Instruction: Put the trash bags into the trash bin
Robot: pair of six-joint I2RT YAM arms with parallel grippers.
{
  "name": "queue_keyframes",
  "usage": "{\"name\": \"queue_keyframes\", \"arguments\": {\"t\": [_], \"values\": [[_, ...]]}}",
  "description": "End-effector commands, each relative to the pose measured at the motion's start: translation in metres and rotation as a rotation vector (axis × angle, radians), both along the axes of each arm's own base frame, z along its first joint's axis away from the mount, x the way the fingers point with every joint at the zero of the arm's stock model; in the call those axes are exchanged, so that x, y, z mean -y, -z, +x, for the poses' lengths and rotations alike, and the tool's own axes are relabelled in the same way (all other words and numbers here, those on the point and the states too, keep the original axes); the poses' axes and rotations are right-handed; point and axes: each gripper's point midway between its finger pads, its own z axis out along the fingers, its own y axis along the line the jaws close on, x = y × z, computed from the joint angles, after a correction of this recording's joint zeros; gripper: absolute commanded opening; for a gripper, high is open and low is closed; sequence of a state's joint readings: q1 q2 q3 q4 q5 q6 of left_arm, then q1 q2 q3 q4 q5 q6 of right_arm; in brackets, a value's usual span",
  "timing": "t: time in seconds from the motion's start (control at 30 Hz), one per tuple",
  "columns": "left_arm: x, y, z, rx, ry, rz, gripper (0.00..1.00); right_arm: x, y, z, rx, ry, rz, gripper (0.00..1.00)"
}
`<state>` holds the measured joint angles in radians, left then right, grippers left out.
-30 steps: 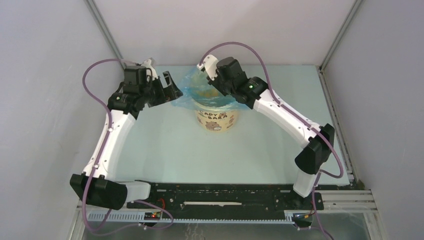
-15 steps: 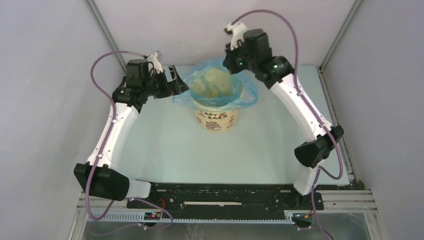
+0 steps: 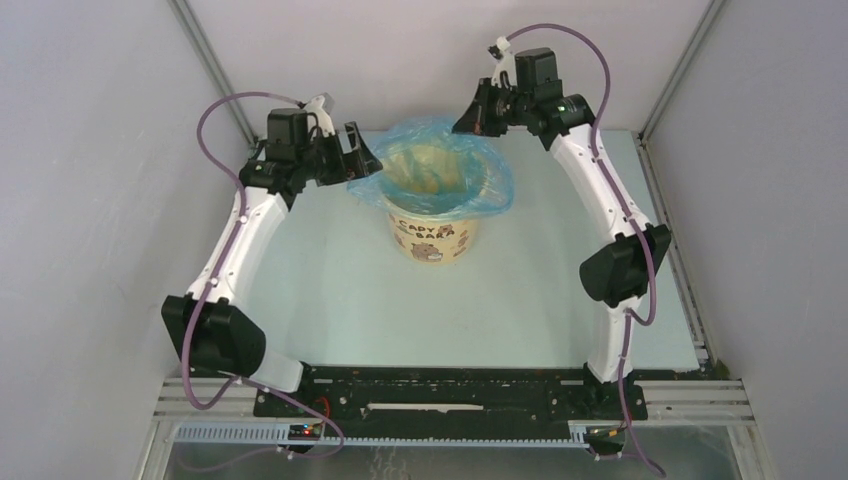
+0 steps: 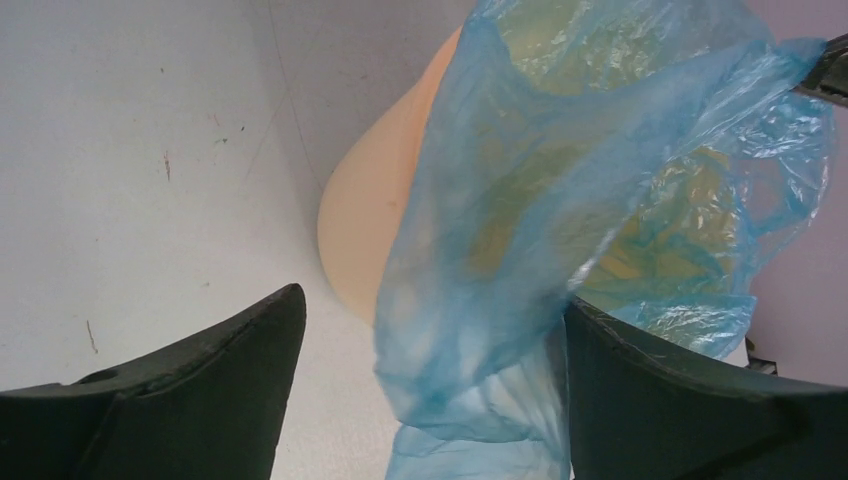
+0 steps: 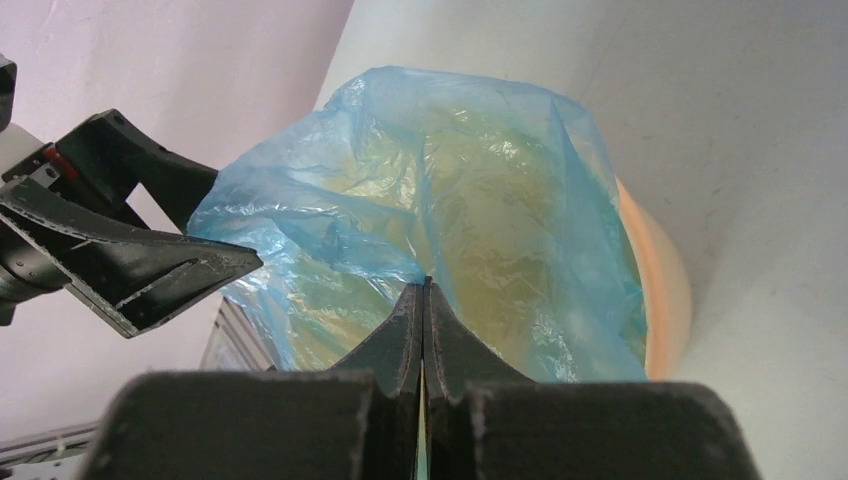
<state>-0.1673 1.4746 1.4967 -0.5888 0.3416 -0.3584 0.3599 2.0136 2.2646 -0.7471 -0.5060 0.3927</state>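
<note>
The trash bag [image 3: 445,172], thin light-blue film, lines the trash bin [image 3: 433,238] with its mouth spread over the rim. The bin is pale yellow with brown cartoon prints. My right gripper [image 3: 470,118] is at the bag's far right edge, shut on a pinch of film [image 5: 424,285]. The bag [image 5: 450,180] stretches away from its tips over the bin [image 5: 662,290]. My left gripper [image 3: 358,155] stands open at the bag's left edge. In the left wrist view, loose film [image 4: 500,300] hangs between its jaws against the right finger [image 4: 640,390], with the bin [image 4: 365,230] behind.
The pale table [image 3: 320,290] is walled by grey panels on the left, back and right. Both arms reach from the near edge toward the back. The left gripper's fingers [image 5: 150,262] show in the right wrist view.
My right gripper shut on the bag and rose up and back out of the bin, pulling the edge. The bag's mouth spread wider. The left arm shifted slightly back.
</note>
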Motion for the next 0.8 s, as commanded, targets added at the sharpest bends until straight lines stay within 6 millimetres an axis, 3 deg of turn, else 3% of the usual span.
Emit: {"name": "queue_keyframes", "arguments": {"t": [0.0,0.13,0.2,0.23,0.3,0.4,0.53,0.67,0.77], "values": [[0.001,-0.043,0.012,0.131,-0.029,0.002,0.87,0.002,-0.032,0.000,0.000,0.012,0.093,0.00],[-0.008,-0.044,0.026,0.131,-0.106,0.013,0.58,0.009,-0.028,0.016,0.039,0.051,0.070,0.00],[-0.009,-0.043,0.033,0.125,-0.129,0.013,0.51,0.015,-0.019,0.027,0.040,0.078,0.056,0.00],[-0.011,-0.042,0.036,0.121,-0.142,0.011,0.52,0.018,-0.015,0.032,0.039,0.090,0.052,0.00],[-0.011,-0.041,0.041,0.114,-0.154,0.003,0.66,0.025,-0.006,0.044,0.040,0.112,0.044,0.00],[-0.006,-0.039,0.047,0.111,-0.144,-0.011,0.70,0.029,0.004,0.059,0.053,0.122,0.042,0.00],[-0.003,-0.028,0.061,0.084,-0.150,-0.023,0.39,0.027,0.011,0.073,0.065,0.118,0.066,0.00],[0.002,-0.027,0.073,0.083,-0.149,-0.070,0.23,0.027,0.013,0.086,0.087,0.119,0.092,0.00],[0.003,-0.029,0.080,0.085,-0.152,-0.086,0.01,0.032,0.012,0.094,0.079,0.143,0.126,0.00]]}}
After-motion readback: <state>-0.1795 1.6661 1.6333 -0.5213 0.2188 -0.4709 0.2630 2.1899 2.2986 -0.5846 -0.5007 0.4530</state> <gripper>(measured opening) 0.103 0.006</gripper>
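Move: The trash bag is spread over the bin's mouth, and its loose left rim hangs between the left hand's open fingers, about 3 cm ahead, 2 cm to the right and roughly 1 cm lower. The bin's middle is some 13 cm to the left hand's right, 2 cm back and 16 cm down. From the right hand, which already grips the far rim, the bin's middle is about 8 cm back, 5 cm left and 21 cm down. The left fingers close from wide open to nearly shut and pinch the bag's left rim, as that hand goes about 6 cm forward, rising 2 cm and then sinking to just under its starting height while turning slightly counter-clockwise. The right hand keeps its pinch and carries the far rim some 8 cm forward, lowering it about 5 cm and easing right. ##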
